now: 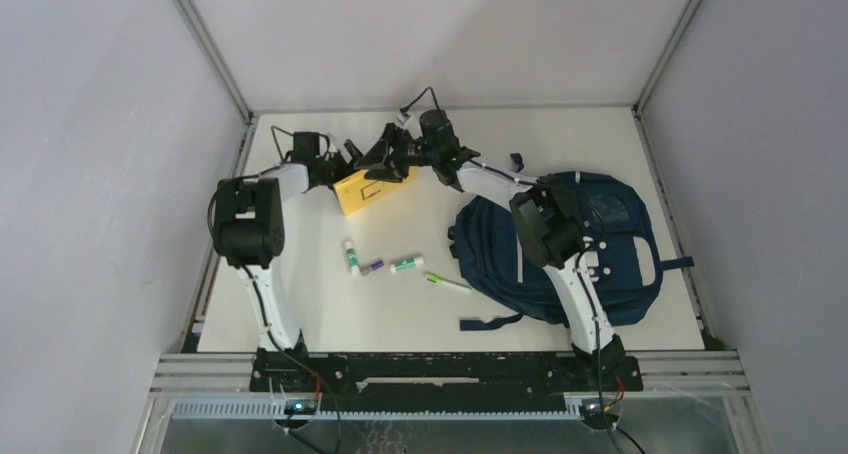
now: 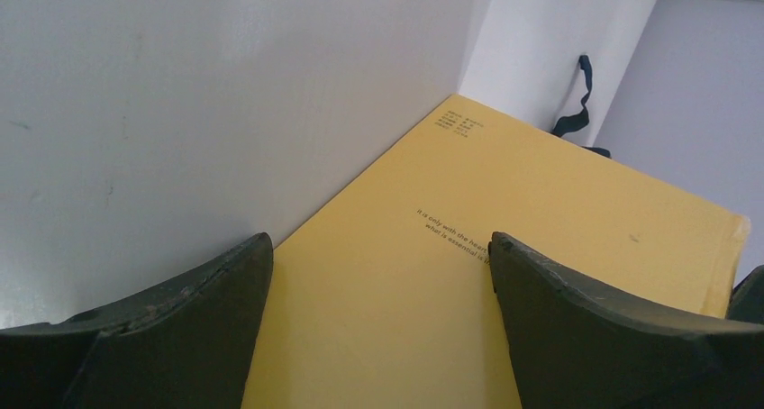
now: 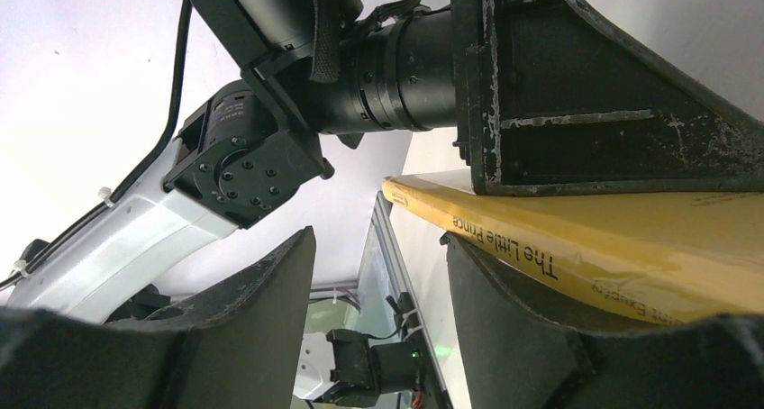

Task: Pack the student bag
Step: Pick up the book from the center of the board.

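Observation:
The student bag (image 1: 620, 224), navy blue, lies flat on the right of the table; one of its dark straps (image 2: 577, 103) shows past the book. A yellow book (image 1: 360, 196) sits at the back centre, with both grippers at it. My left gripper (image 2: 378, 242) is open, with the yellow cover (image 2: 541, 202) spread below and between its fingers. One left finger (image 3: 577, 94) rests on top of the book. My right gripper (image 3: 380, 238) is part open, and its right-hand finger (image 3: 513, 328) sits under the book's spine edge (image 3: 559, 256). From above, the left gripper (image 1: 352, 156) and right gripper (image 1: 385, 164) nearly touch.
Loose on the table in front of the book: a white stick with a green cap (image 1: 352, 258), a small purple piece (image 1: 371, 267), a green-and-white marker (image 1: 406, 264) and a green pen (image 1: 447, 283). Grey walls and metal frame posts (image 1: 210, 49) close in the table.

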You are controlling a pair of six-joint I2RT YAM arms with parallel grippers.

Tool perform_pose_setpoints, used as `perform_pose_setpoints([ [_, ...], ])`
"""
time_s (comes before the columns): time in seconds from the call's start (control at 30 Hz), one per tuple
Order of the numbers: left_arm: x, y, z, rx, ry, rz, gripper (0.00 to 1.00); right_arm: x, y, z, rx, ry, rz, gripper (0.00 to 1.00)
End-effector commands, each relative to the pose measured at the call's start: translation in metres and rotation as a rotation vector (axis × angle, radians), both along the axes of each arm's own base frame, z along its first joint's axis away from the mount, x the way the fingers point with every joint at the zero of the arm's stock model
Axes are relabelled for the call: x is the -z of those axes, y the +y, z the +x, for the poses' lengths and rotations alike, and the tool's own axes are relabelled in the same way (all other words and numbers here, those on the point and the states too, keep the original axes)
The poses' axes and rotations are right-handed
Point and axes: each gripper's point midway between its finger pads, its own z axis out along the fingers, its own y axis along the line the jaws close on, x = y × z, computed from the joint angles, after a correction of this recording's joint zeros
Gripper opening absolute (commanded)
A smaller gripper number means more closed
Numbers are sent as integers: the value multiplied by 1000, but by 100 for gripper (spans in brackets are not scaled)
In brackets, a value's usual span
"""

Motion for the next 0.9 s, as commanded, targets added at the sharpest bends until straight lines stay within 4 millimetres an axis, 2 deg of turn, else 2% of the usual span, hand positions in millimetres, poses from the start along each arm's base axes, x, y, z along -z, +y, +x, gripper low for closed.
perform_pose_setpoints([
  [0.0, -17, -14, -34, 146, 11, 8, 94, 50, -23, 42, 193, 7, -123, 66],
  [0.13, -21, -13, -34, 153, 4, 6, 93, 62, -36, 44, 257, 82, -177, 66],
  [0.33, -17, -14, -35, 153, 15, 0, 93, 81, -51, 44, 333, 176, -238, 66],
  [0.87, -7, -27, -41, 186, 34, -9, 93, 107, -67, 44, 382, 261, -302, 68],
])
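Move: The tilted yellow book's middle lies about 5 cm back of the right hand, roughly in line sideways and some 8 cm below. From that hand, the near-upright glue stick is about 22 cm back and 5 cm left, the sideways glue stick 24 cm back and 6 cm right, both some 15 cm below. From the left hand, the book's middle is about 5 cm right, 4 cm back and slightly higher. The right hand, still open, sinks about 5 cm and draws 3 cm right, bringing its fingers around the book's raised corner. ##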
